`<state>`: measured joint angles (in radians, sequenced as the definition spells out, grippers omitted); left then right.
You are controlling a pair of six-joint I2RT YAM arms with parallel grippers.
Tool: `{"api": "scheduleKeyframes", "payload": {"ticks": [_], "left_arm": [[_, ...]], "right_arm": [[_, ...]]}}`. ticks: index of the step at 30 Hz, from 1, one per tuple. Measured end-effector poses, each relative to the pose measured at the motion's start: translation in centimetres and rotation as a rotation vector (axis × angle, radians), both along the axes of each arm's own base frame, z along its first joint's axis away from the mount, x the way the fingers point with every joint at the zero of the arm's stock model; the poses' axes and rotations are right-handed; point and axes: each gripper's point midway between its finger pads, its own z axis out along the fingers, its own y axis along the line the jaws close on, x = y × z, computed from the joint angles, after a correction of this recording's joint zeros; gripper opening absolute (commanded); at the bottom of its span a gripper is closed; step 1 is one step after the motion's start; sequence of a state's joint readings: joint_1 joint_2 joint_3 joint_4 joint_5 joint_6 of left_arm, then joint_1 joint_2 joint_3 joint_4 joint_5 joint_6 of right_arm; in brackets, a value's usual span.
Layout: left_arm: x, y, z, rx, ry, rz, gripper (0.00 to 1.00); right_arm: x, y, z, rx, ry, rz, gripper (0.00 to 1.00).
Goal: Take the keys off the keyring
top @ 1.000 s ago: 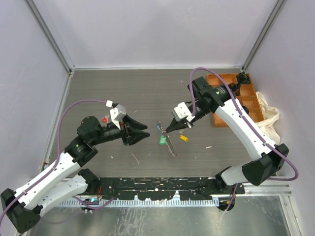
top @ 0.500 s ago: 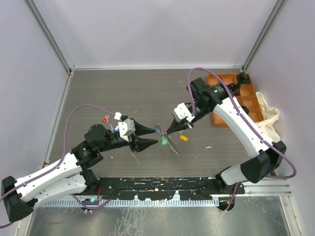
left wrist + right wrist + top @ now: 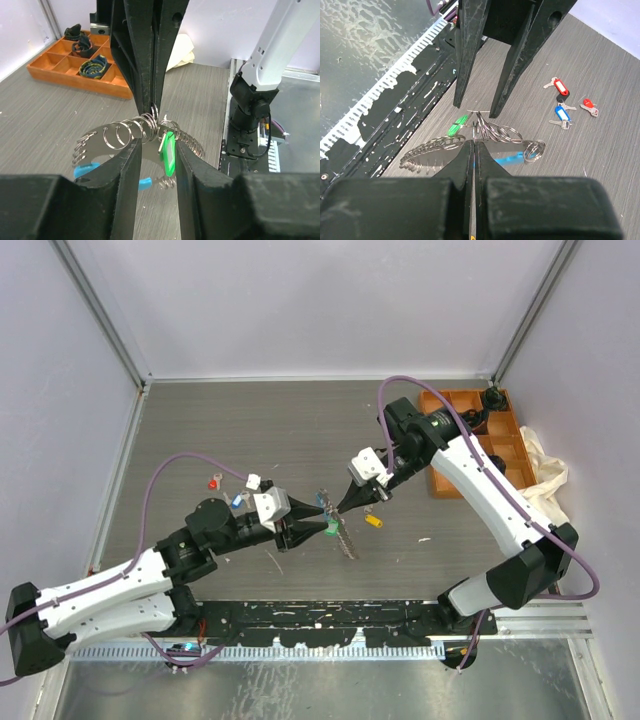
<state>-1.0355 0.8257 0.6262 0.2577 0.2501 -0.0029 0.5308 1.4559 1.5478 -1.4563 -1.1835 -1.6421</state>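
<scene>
My right gripper [image 3: 341, 506] [image 3: 473, 144] is shut on one ring of the keyring [image 3: 346, 539] [image 3: 427, 150], a chain of silver split rings with a light-blue plastic piece [image 3: 509, 159], and holds it well above the table. A key with a green tag [image 3: 168, 152] [image 3: 331, 532] hangs from the rings. My left gripper [image 3: 322, 521] [image 3: 158, 145] faces the right one, its jaws either side of the green tag. The tag rests against one finger, with a gap on the other side.
Loose on the table lie red-tagged keys [image 3: 559, 86] [image 3: 213, 481], a blue-tagged key [image 3: 561, 114] [image 3: 237, 501] and a yellow one [image 3: 373, 521]. An orange compartment tray [image 3: 480, 440] [image 3: 75, 60] and a white cloth [image 3: 545, 470] sit at the right.
My left arm has swung right, up to the keyring, and its jaws have narrowed around the green tag. The right gripper has stayed shut, almost in place.
</scene>
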Motion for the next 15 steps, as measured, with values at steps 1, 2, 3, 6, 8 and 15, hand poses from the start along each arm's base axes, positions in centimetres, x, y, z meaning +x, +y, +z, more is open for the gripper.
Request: {"api": "scheduleKeyframes", "payload": {"ticks": [1,2,3,6,8,15], "left_arm": [[0.1,0.0,-0.1,0.002,0.002,0.009,0.31],[0.3,0.0,-0.2,0.004,0.004,0.018,0.3],[0.5,-0.1,-0.3,0.007,0.008,0.029,0.28],[1.0,-0.1,-0.3,0.01,0.018,0.059,0.16],[1.4,0.0,-0.2,0.008,0.025,0.082,0.09],[2.3,0.5,0.2,-0.001,0.071,0.152,0.03]], "right_arm": [[0.0,0.0,0.0,-0.001,0.002,0.0,0.01],[0.0,0.0,0.0,0.001,0.002,0.0,0.01],[0.0,0.0,0.0,0.001,0.003,0.0,0.01],[0.0,0.0,0.0,0.003,0.005,0.001,0.01],[0.0,0.0,0.0,0.002,0.006,0.0,0.01],[-0.1,0.1,0.1,0.008,0.009,0.002,0.01]]}}
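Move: The green tag hangs just off the left hand's slightly open tips, about 3 cm to the right, 1 cm back and 1 cm lower. Around it is the keyring, its middle some 4 cm right of the left hand, 1 cm back and 4 cm down; the right fingertips gripping it are about 4 cm right and 1 cm forward, roughly level. From the right hand, the tag lies some 2 cm left, 2 cm back and 1 cm lower. No clear contact shows for the left fingers: they shut from about a third open to nearly closed while the hand slides forward some 2 cm, past and away from the green tag and across the near side of the rings. The hand swings roughly 10 degrees counter-clockwise as it goes. The right hand stays in place and keeps its pinch on the keyring. ##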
